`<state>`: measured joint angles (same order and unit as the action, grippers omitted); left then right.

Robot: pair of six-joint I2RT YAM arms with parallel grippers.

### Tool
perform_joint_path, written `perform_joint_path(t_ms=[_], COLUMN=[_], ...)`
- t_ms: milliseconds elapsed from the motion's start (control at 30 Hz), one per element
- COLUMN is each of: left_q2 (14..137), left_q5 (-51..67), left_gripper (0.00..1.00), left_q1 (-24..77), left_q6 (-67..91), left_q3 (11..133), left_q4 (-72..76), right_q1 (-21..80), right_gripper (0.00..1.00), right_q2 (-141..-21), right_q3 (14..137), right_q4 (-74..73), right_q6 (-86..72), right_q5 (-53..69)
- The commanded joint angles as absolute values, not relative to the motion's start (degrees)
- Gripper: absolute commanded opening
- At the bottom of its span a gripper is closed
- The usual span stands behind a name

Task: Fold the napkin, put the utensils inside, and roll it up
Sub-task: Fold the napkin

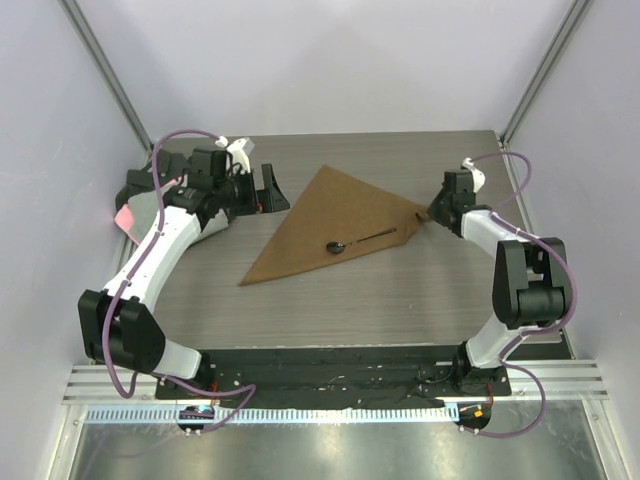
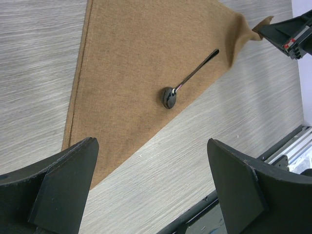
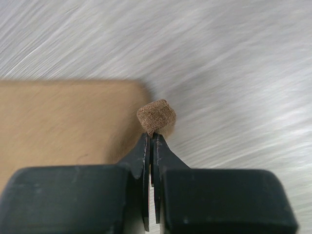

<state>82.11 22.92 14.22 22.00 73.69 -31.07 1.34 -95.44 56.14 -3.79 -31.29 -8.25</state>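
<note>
The brown napkin (image 1: 330,225) lies as a folded triangle in the middle of the table, its long edge toward the near side. A slim black utensil (image 1: 358,240) rests on it, rounded head to the left; the left wrist view shows the utensil (image 2: 187,83) lying on the napkin (image 2: 136,63). My right gripper (image 1: 432,215) is shut on the napkin's right corner, a small tuft of cloth (image 3: 156,116) poking out past the closed fingertips (image 3: 146,146), slightly lifted. My left gripper (image 1: 262,200) hovers open off the napkin's left edge, with nothing between its fingers (image 2: 73,170).
A grey cloth with a pink edge (image 1: 135,212) and dark cloth (image 1: 138,183) lie at the far left under the left arm. A black base plate and metal rail (image 1: 330,362) run along the table's near edge. Walls close in on both sides.
</note>
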Motion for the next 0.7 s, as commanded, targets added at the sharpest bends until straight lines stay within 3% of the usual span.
perform_joint_path(t_ms=[0,667], left_q2=[80.2,76.4], left_q5=[22.1,18.0], left_gripper=[1.0,1.0], left_q1=[14.2,14.2], left_q6=[21.9,24.0], left_q3=[74.8,68.2], left_q4=[-30.1,-30.9], right_q1=[6.6,24.9], right_gripper=[0.01,0.01], right_q2=[-92.6,-97.2], right_q3=[60.3,68.8], right_q4=[-0.3,-1.1], right_q6=[-28.6,-21.1], right_q5=[-11.2,-10.6])
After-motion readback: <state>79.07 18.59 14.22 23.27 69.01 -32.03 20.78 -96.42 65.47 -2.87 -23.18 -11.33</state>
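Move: The napkin's right corner is already pinched in the right fingers, some 5 cm above the table. From that hand, the napkin's middle, which the corner is being folded towards, lies about 25 cm left and 3 cm back. The spoon's middle is roughly 19 cm left and 8 cm back, and the napkin's far corner about 31 cm left and 20 cm ahead. From the left hand, the napkin's middle is about 15 cm right, 4 cm ahead and 20 cm below. The napkin's right corner, still pinched in the shut right fingers, is carried about 15 cm left and lifted some 6 cm, up and inward over the cloth towards the napkin's middle; the rise comes mostly early, then the hand runs nearly level. The right wrist swings roughly 20 degrees counter-clockwise. The empty, open left hand eases a little down, left and back. ##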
